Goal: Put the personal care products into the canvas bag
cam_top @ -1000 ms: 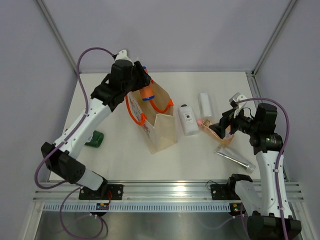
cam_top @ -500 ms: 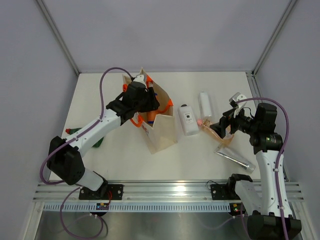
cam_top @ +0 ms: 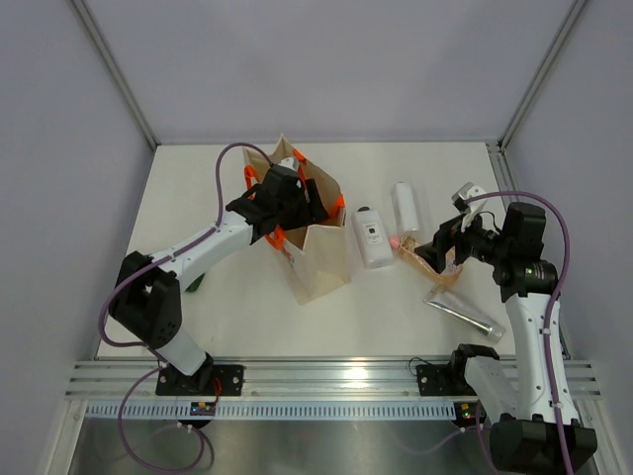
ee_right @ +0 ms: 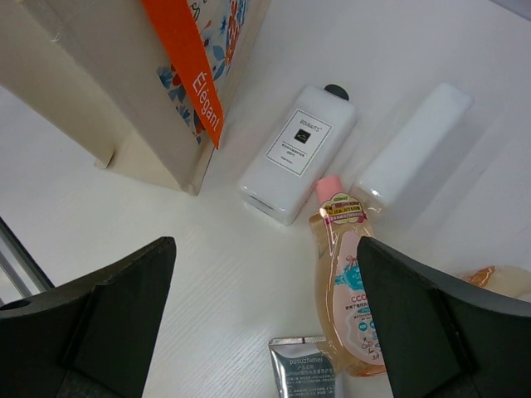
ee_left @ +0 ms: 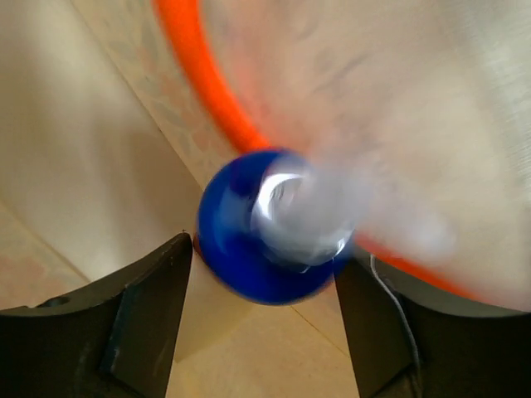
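The canvas bag [cam_top: 318, 259] stands open at mid-table, its orange handles at the mouth. My left gripper [cam_top: 295, 203] reaches down into that mouth. In the left wrist view the orange bottle's blue cap [ee_left: 241, 249] sits blurred between the parted fingers of the left gripper [ee_left: 265, 253], with bag cloth below. My right gripper [ee_right: 265, 249] hangs open over the table, holding nothing, with the pink bottle [ee_right: 348, 290] by its right finger. The white flat bottle [ee_right: 299, 153], white cylinder [ee_right: 411, 145] and silver tube [ee_right: 307, 369] lie close by.
A small green item [cam_top: 192, 284] lies left of the bag, partly behind my left arm. A beige bottle [ee_right: 498, 282] shows at the right edge of the right wrist view. Grey walls enclose the table on three sides.
My left arm has swung right and lowered the orange bottle into the bag's mouth, and its jaws have widened. The right arm has not moved.
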You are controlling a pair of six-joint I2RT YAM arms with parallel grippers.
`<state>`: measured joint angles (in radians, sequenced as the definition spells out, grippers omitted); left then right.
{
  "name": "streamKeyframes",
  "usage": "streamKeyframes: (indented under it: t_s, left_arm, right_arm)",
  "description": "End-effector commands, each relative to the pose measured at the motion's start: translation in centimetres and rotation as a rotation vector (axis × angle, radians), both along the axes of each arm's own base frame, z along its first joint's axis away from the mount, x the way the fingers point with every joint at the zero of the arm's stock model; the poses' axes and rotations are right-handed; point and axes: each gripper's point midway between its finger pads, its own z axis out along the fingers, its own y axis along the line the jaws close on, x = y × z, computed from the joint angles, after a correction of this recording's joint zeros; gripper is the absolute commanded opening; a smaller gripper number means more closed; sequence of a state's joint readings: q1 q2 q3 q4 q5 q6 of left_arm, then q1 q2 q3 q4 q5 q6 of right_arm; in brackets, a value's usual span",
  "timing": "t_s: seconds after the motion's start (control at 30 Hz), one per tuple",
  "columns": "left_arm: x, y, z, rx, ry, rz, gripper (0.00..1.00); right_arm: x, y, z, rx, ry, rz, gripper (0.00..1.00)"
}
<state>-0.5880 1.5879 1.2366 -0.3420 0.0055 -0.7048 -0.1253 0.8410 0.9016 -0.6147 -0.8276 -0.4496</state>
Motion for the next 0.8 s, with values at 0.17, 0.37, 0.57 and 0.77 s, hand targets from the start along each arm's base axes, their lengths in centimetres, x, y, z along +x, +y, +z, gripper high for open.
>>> streamKeyframes:
  t_s: [0.17,0.37,0.57,0.77]
  left_arm:
    - [1.5,-2.0,4.6,-0.096,-0.143,-0.079,0.99]
    - [1.1,-1.4,7.9,-0.065,-0.245,-0.138,0.99]
    - [-0.3,1.6,14.6,0.025,-0.438,-0.156,0.99]
    - [-3.7,8.2,19.1,0.136,-0.609,-0.025,0.99]
  right_arm:
    - [0.5,-0.1,-0.9,-0.007,0.031,0.005,1.0]
    - [2.8,-0.8,-0.9,0.031,0.098,-0.101,1.0]
    - [9.8,-1.3,-1.2,-0.115,0.14,-0.488,1.0]
    - [18.3,-2.0,-7.7,-0.173,0.317,-0.783,1.0]
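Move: The left hand is inside the canvas bag with the blue top of the orange bottle between its already loosening fingers. The bag's middle is about 2 cm to its left, level fore and aft, roughly 6 cm lower. From the open, empty right hand, the plain white bottle lies some 16 cm ahead, 2 cm right and 21 cm below. Also about 21 cm down, the labelled white bottle is 10 cm ahead and 6 cm left, the peach pouch 4 cm ahead and 6 cm right. Upwards by some 16 cm out of the bag, after a slight dip in which its fingers open wide and let go of the orange bottle, the left hand backs off, tilting its fingers up and drifting left late on. The right hand, wide open and slow at first, then speeds about 14 cm forward and 6 cm down towards the plain white bottle, turning clockwise and tipping down. ##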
